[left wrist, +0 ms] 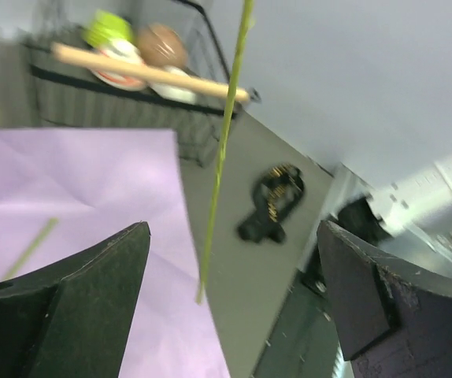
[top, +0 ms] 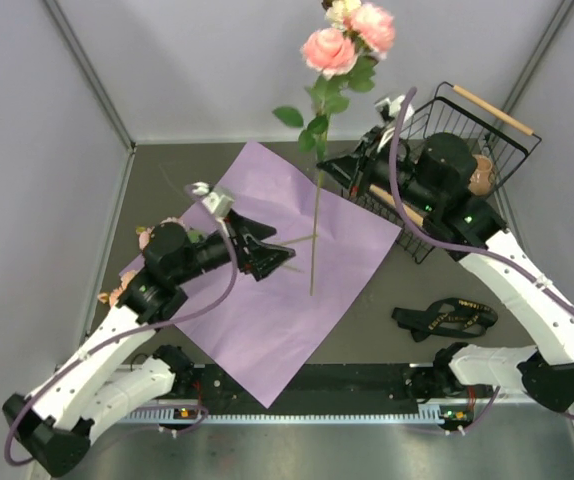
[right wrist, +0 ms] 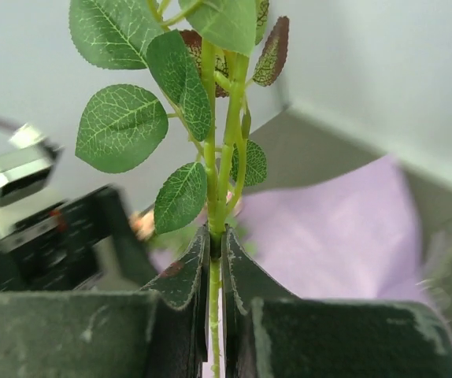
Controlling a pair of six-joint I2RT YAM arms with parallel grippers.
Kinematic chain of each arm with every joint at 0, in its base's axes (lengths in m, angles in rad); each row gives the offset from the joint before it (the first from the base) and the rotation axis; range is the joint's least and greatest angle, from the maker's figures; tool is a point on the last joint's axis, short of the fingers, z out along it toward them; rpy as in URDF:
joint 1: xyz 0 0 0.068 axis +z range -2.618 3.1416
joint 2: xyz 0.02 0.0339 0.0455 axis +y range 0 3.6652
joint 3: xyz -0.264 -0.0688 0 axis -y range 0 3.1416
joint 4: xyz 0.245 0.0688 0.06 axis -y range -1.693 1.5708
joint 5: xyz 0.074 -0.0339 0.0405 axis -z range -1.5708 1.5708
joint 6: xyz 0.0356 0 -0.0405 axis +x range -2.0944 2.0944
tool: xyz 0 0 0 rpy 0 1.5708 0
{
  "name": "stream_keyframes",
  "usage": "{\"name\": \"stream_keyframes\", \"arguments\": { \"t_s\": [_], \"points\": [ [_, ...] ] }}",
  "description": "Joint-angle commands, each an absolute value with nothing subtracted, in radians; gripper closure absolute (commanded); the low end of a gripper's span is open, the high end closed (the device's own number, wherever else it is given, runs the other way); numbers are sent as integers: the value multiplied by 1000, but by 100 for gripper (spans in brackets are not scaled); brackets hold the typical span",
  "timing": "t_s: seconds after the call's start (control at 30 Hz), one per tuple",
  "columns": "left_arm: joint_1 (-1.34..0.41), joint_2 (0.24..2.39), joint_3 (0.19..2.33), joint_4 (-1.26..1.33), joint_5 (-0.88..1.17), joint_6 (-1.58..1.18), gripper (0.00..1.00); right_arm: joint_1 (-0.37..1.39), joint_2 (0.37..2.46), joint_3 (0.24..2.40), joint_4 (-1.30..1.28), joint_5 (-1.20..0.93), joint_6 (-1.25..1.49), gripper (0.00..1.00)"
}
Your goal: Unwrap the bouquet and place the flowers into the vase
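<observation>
My right gripper [top: 327, 165] is shut on the green stems of the flowers [top: 333, 50], holding them upright above the table with pink and cream roses on top. In the right wrist view the jaws [right wrist: 216, 240] pinch the stem [right wrist: 214, 299] just below the leaves [right wrist: 124, 126]. The long stem [top: 314, 230] hangs down over the pink-lilac paper sheet [top: 267, 320], which lies flat. My left gripper [top: 285, 252] stands open just left of the stem, holding nothing; its fingers [left wrist: 92, 291] frame the stem's lower end [left wrist: 202, 283]. The black ribbon [top: 445, 318] lies on the table. The vase shows only faintly.
A black wire basket [top: 512, 150] with a wooden handle [top: 492, 108] stands at the back right, holding round pots. More flowers [top: 139, 240] lie at the paper's left edge, under my left arm. Grey walls close in the table on three sides.
</observation>
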State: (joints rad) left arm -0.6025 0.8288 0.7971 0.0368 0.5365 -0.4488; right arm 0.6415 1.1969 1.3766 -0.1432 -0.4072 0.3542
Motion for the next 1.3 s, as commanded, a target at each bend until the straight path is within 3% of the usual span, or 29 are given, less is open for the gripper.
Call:
{"name": "stream_keyframes", "arguments": {
  "t_s": [0.0, 0.13, 0.33, 0.6, 1.27],
  "points": [
    [-595, 680, 816, -93, 177, -373, 7, 687, 1230, 1557, -152, 7, 68, 100],
    [-597, 611, 802, -175, 9, -359, 8, 693, 1305, 1667, -74, 231, -64, 100],
    [-597, 558, 762, -196, -26, -377, 9, 693, 1468, 1842, 67, 288, -207, 100],
    [-597, 549, 758, -213, -43, -374, 10, 692, 1723, 2132, 66, 293, -331, 100],
    [-595, 548, 764, -230, -48, -374, 10, 692, 1786, 2253, 29, 265, -255, 100]
  ]
}}
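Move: The vase stands about 17 cm straight ahead of my right hand, which already holds the pink rose stem, and its middle is some 32 cm lower. The dish rack is around 24 cm to the right and 17 cm ahead; the purple paper's middle lies about 13 cm left, 2 cm back and 43 cm down. From my empty left hand the remaining roses lie some 18 cm left, 7 cm ahead, 30 cm below; the vase is roughly 24 cm ahead, 8 cm right. My right hand keeps its pinch on the rose stem and sweeps it forward some 17 cm and up about 16 cm towards the vase, turning clockwise about 45 degrees with the fingers tipping upward; the reach finishes first, then a last rise of about 5 cm. My left hand, still open, draws away leftward about 10 cm, slightly forward, turning counter-clockwise. ##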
